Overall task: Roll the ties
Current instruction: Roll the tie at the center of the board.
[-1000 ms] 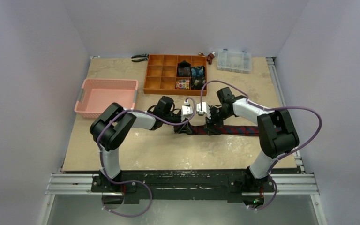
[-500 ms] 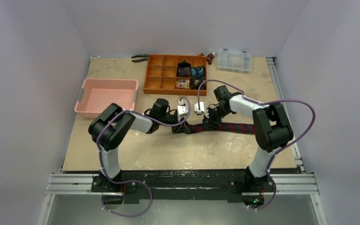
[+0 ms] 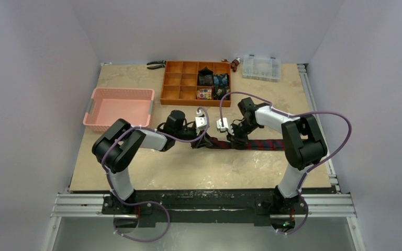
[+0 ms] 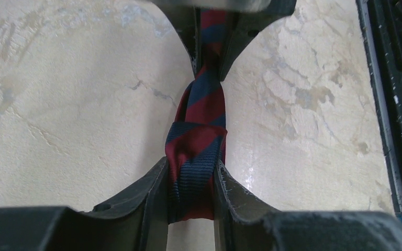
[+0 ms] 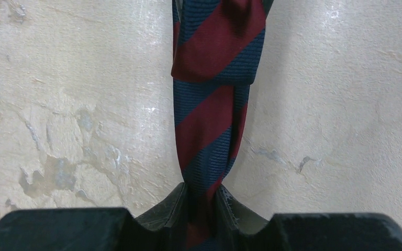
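Observation:
A navy tie with red diagonal stripes (image 3: 261, 144) lies across the table's middle, running right from the two grippers. My left gripper (image 3: 200, 143) is shut on its folded narrow end (image 4: 196, 172). My right gripper (image 3: 235, 140) is shut on the tie (image 5: 209, 157) a short way along, facing the left one; its fingers (image 4: 241, 21) show at the top of the left wrist view. The stretch of tie between them is twisted. Several rolled ties (image 3: 213, 83), black, blue and multicoloured, sit in the right compartments of the orange organiser (image 3: 180, 86).
A pink basket (image 3: 97, 115) stands at the left. Pliers (image 3: 156, 65) lie at the back left of the organiser. A clear plastic parts box (image 3: 261, 67) and a small red object (image 3: 234, 64) sit at the back right. A black rail (image 4: 392, 104) edges the table.
Both grippers have shifted a little left and toward the back with the tie held between them. The left arm has stretched lower and further left.

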### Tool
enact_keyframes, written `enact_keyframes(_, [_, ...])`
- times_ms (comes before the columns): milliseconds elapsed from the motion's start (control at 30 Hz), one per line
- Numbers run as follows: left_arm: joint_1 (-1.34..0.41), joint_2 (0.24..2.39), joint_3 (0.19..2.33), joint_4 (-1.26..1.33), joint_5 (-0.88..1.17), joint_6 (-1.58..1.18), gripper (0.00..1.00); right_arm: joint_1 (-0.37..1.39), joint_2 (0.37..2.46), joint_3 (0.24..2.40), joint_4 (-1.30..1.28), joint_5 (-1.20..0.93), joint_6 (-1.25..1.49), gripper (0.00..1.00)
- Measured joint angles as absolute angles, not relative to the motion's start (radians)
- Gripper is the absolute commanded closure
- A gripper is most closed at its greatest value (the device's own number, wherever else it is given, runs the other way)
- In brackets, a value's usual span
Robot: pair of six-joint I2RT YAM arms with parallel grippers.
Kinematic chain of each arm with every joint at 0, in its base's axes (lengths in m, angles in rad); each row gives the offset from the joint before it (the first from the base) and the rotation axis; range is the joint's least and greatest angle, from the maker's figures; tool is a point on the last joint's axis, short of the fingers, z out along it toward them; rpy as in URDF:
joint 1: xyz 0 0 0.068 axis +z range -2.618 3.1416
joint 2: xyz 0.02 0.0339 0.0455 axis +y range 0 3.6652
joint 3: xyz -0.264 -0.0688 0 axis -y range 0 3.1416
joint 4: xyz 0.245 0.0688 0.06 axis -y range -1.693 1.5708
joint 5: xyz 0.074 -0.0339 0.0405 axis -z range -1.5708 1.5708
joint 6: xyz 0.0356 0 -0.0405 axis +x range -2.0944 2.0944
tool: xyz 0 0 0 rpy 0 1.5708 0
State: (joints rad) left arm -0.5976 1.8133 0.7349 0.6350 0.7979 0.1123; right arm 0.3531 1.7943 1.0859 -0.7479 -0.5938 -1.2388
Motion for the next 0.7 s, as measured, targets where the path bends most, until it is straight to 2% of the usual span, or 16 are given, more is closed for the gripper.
enact_keyframes(167, [-0.627,1.813,0.725,0.54,0.745,0.243,1.0,0.358,1.794,1.086,-0.762,-0.596,-1.243,0.78])
enact_keyframes(233, [-0.646,1.814,0.732,0.49,0.721,0.297,1.0,0.36,1.794,1.086,-0.767,-0.597,-1.242,0.75])
enact_keyframes(533, [-0.697,1.814,0.816,0.322,0.633,0.433,1.0,0.339,1.795,1.113,-0.838,-0.589,-1.207,0.28])
enact_keyframes(633, [-0.704,1.818,0.835,0.292,0.619,0.452,1.0,0.287,1.788,1.134,-0.871,-0.588,-1.185,0.14])
enact_keyframes(700, [-0.709,1.819,0.844,0.279,0.611,0.462,1.0,0.243,1.762,1.147,-0.887,-0.587,-1.172,0.09])
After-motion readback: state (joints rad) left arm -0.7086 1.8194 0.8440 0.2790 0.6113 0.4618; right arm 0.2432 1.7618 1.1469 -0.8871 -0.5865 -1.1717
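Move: The left hand holds the rolled end of the tie, with its set-down spot about 4 cm below and 1 cm back. The right hand pinches the flat tie strip between its fingers; the rolled end is about 11 cm to its left and 3 cm above, and the strip's open run centres roughly 11 cm to its right. The wooden tray stands some 23 cm ahead of the left hand and 5 cm left, about 4 cm lower. The left hand lowers the held roll about 3 cm; the right opens, freeing the strip, and rises rightward. ##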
